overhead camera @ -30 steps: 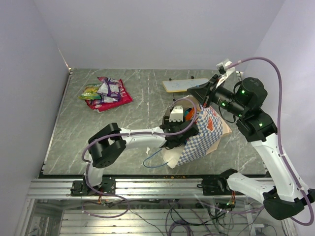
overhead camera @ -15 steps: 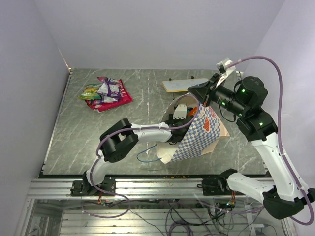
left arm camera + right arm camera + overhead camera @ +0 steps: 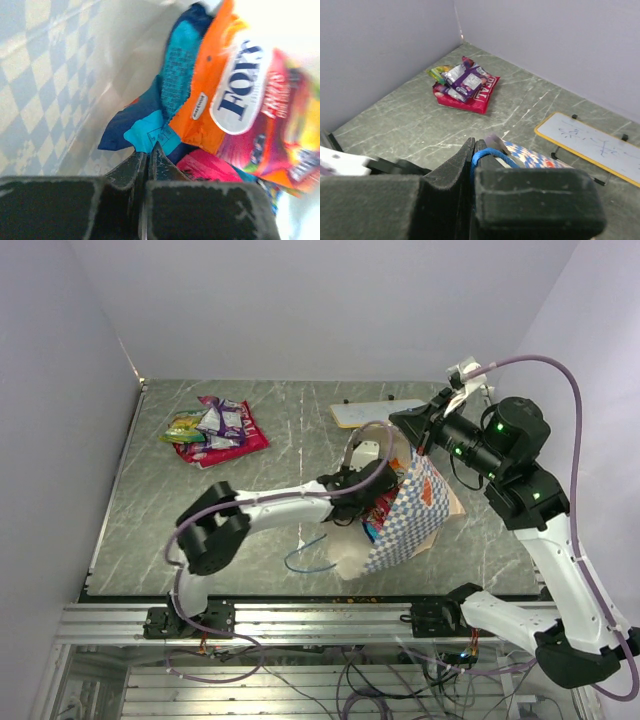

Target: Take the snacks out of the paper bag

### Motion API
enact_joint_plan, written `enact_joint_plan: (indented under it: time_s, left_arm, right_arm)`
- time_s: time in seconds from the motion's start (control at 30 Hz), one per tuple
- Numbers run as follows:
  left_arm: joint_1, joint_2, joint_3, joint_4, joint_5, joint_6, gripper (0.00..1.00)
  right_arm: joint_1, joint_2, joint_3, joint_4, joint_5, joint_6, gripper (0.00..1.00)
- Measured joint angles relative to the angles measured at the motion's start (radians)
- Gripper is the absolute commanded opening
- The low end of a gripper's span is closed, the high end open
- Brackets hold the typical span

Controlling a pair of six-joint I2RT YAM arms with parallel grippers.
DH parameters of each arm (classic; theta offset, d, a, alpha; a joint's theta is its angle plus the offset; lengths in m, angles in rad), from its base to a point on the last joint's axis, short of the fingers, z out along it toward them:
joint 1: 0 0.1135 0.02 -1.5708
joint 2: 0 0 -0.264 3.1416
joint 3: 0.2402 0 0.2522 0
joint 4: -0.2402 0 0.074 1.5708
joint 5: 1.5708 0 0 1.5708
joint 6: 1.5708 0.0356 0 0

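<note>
The blue-and-white checkered paper bag (image 3: 412, 512) hangs tilted, mouth toward the left. My right gripper (image 3: 474, 145) is shut on its blue cord handle (image 3: 492, 153) and holds that side up. My left arm (image 3: 290, 508) reaches into the mouth. Inside, my left gripper (image 3: 148, 150) is shut, its tips pinching the cyan corner of a blue snack packet (image 3: 172, 95). An orange packet (image 3: 220, 85) and a pink one (image 3: 202, 167) lie against it. More snacks (image 3: 215, 428) lie in a pile on the table at the far left.
A flat cream board (image 3: 375, 412) on black feet stands behind the bag. The bag's other blue cord handle (image 3: 310, 558) trails on the table near the front edge. The checkered bag wall (image 3: 40, 90) is close on the left of my left gripper.
My left gripper pushed deeper into the bag and went from open to shut at the blue packet's corner. The loose handle shifted. My right gripper kept its hold.
</note>
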Motion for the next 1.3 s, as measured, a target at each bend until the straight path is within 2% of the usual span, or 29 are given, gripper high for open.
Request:
enact_joint_plan:
  time_s: [0.27, 0.6, 0.9, 1.3]
  left_arm:
    - [0.001, -0.294, -0.071, 0.003, 0.178, 0.040, 0.07]
    - [-0.004, -0.412, -0.025, -0.139, 0.285, 0.096, 0.07]
    - [-0.011, -0.491, 0.157, -0.204, 0.386, 0.122, 0.07]
    - [-0.012, -0.521, 0.622, -0.367, 0.337, 0.228, 0.07]
  right_arm:
    - [0.000, -0.021, 0.000, 0.008, 0.114, -0.021, 0.00]
    - [0.000, -0.050, 0.000, 0.015, 0.229, -0.037, 0.00]
    - [0.000, -0.079, -0.018, 0.012, 0.260, -0.027, 0.00]
    - [0.000, -0.124, -0.050, -0.019, 0.340, -0.013, 0.00]
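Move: The left fingers are already shut on a blue snack packet inside the paper bag. The snack pile it is to join lies about 18 cm ahead, 39 cm left and 6 cm lower. The orange FOX packet lies some 3 cm back and 7 cm right, 2 cm lower; the whiteboard is roughly 23 cm ahead, 8 cm right and 4 cm lower. The right hand holds the blue handle; from it the bag's middle is level fore and aft, about 7 cm right and 33 cm below. Keeping its pinch on the blue packet's edge, the left hand pulls it fast up out of the bag's mouth by some 43 cm, drawing back about 10 cm on the way and swinging left near the end, while the wrist rolls left side down, turns clockwise and tips its fingers up. The right hand keeps its shut grip on the blue handle and draws it about 6 cm to the right, rising slightly before easing down again and turning some 20 degrees clockwise. ##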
